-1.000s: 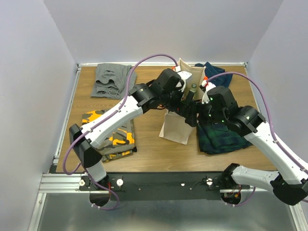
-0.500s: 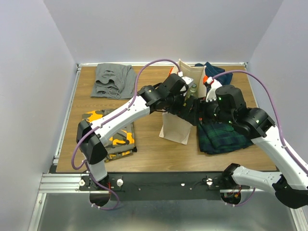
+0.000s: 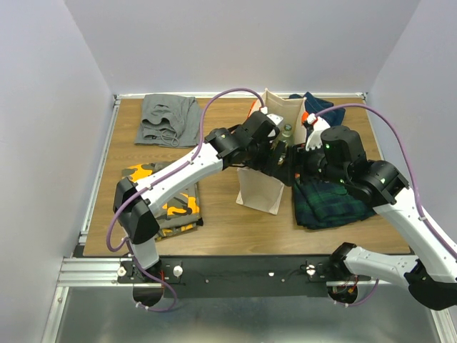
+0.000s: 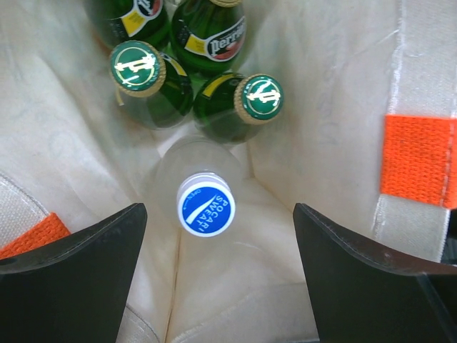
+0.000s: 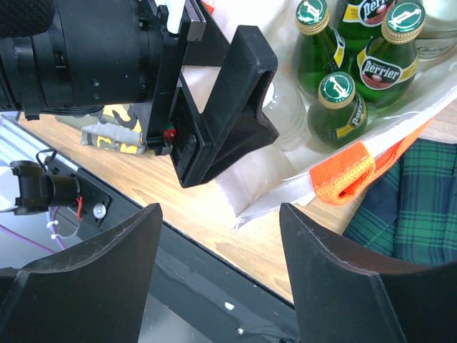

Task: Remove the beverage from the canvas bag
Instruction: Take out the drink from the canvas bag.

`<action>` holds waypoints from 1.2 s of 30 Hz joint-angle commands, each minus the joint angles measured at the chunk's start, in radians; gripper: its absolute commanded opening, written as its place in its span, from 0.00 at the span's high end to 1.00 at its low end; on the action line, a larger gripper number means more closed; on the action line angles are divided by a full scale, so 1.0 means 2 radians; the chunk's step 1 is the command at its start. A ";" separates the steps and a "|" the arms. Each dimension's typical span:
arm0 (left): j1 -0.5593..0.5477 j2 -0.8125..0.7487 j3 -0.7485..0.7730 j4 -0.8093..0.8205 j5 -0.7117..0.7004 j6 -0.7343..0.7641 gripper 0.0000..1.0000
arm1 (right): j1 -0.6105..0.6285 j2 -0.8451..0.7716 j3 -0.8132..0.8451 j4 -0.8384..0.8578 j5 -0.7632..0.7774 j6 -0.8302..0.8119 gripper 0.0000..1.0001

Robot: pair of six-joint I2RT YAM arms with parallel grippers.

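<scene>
The canvas bag [image 3: 260, 187] stands upright mid-table, cream with orange handles [image 4: 418, 160]. Inside it, the left wrist view shows a clear bottle with a blue-and-white cap [image 4: 206, 206] and several green glass bottles [image 4: 139, 68] behind it. The green bottles also show in the right wrist view [image 5: 335, 87]. My left gripper [image 4: 218, 214] is open and empty, just above the bag's mouth, its fingers on either side of the blue cap and apart from it; it also shows in the top view [image 3: 280, 153]. My right gripper [image 5: 218, 214] is open and empty, beside the bag's right side [image 3: 301, 166].
A dark plaid cloth [image 3: 332, 201] lies right of the bag, under the right arm. Folded grey clothes [image 3: 168, 120] lie at the back left, orange camouflage clothes [image 3: 166, 199] at the front left, and a blue cloth [image 3: 315, 101] behind the bag. The table's front rail [image 5: 214, 286] runs below the right gripper.
The left arm has come down a little, over the bag's mouth. The right arm has risen a little. Over the last half second both are nearly still.
</scene>
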 commanded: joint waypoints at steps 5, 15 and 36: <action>-0.002 0.004 0.003 -0.037 -0.039 -0.010 0.08 | 0.003 -0.002 0.001 0.016 0.027 -0.021 0.23; -0.007 0.020 0.012 -0.040 -0.041 -0.010 0.16 | 0.003 0.002 -0.006 0.020 0.035 -0.027 0.22; -0.010 0.030 0.027 -0.043 -0.036 -0.005 0.75 | 0.003 0.006 -0.011 0.025 0.041 -0.027 0.22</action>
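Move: The blue-capped clear drink bottle stands upright in the canvas bag almost straight under the open left hand: its cap sits about 2 cm below and a touch left between the spread fingers, its middle about 1 cm ahead, 1 cm left and 11 cm down. One green bottle stands some 7 cm ahead and level sideways, another about 3 cm ahead and 6 cm right, both some 12 cm down. From the right hand, the drink is roughly 7 cm ahead, 8 cm left and 13 cm down. The left hand first edges under 1 cm left to centre its spread fingers over the blue cap of the drink bottle, then sinks about 1.5 cm into the bag, its left side rolling up some 5 degrees. While it settles at cap height the fingers close from nearly wide open to well under half, slowly at first and then fast, until both tips come onto opposite sides of the cap and pinch it. ##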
